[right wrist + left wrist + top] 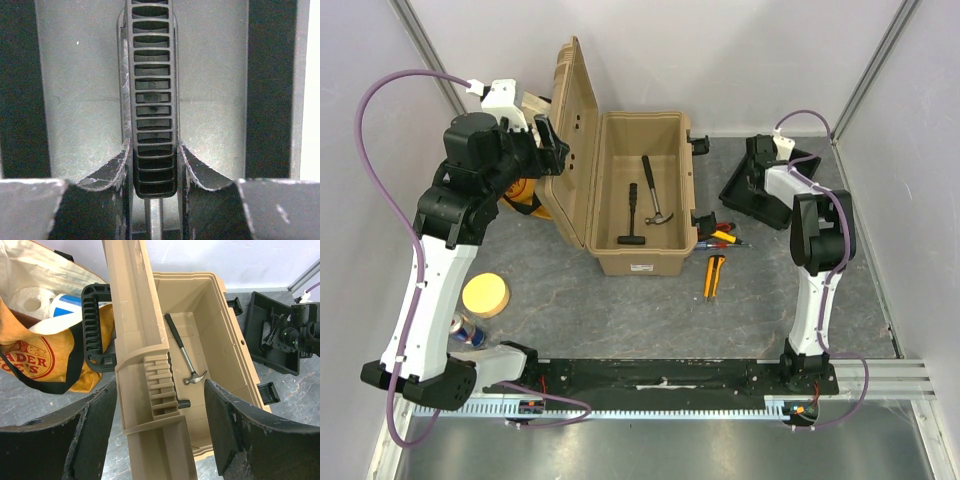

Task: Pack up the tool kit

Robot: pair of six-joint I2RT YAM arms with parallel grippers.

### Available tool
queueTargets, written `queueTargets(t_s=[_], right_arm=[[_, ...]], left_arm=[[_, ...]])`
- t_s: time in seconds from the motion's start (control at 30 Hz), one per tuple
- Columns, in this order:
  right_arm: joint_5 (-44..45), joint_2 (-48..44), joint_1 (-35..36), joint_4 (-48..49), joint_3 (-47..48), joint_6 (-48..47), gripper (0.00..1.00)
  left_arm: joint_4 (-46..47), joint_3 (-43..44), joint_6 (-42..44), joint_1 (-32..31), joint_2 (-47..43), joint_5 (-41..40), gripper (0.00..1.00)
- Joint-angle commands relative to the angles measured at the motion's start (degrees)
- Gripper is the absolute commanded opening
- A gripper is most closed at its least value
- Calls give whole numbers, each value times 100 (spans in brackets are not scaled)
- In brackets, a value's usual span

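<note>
The tan toolbox [642,258] stands open in the middle of the table with its lid [576,150] upright on the left. Two hammers [655,192] lie inside. My left gripper [552,150] is open, its fingers [235,425] straddling the lid's edge [145,365] without touching it. The black inner tray [745,195] sits tilted on the table to the right of the box. My right gripper [772,168] is down in the tray, shut on its ribbed centre handle [152,100], with one finger [112,170] pressed to each side.
Small red, yellow and black-handled tools [725,237] and a yellow knife [714,277] lie by the box's right front corner. An orange-yellow cloth bag [40,355] sits behind the lid. An orange disc [486,295] and a can [468,328] rest near the left arm.
</note>
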Motion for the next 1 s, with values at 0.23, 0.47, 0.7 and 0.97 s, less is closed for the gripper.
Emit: queueTargets(t_s=[0.23, 0.47, 0.7, 0.97], right_arm=[[306, -1110, -191, 368, 279, -578, 0], [-203, -2033, -323, 228, 666, -719, 0], [-1039, -2736, -16, -132, 974, -350, 0], [-934, -3151, 1529, -247, 922, 151, 0]], left_arm=[[221, 104, -10, 7, -181, -400, 76], [221, 25, -45, 7, -445, -497, 76], [248, -28, -124, 15, -665, -497, 76], [265, -151, -273, 7, -823, -409, 76]])
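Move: The right hand is already closed on the black tray's handle. Its goal, the open toolbox, has its middle about 34 cm to the left, some 5 cm nearer the base and about 5 cm higher. The red-and-yellow hand tools lie roughly 17 cm left and 17 cm back, the orange knife about 19 cm left and 28 cm back. From the left hand, the toolbox's middle is some 18 cm right, 13 cm ahead and 30 cm down. Keeping its pinch on the tray's handle, the right hand lifts nearly straight up by almost 30 cm, slowly at first and then fast. Near the top it swings left about 10 cm and slightly back, its fingers tipping up some 30 degrees. The open left hand holds nothing and draws back, up and left a few centimetres, away from the raised lid. ##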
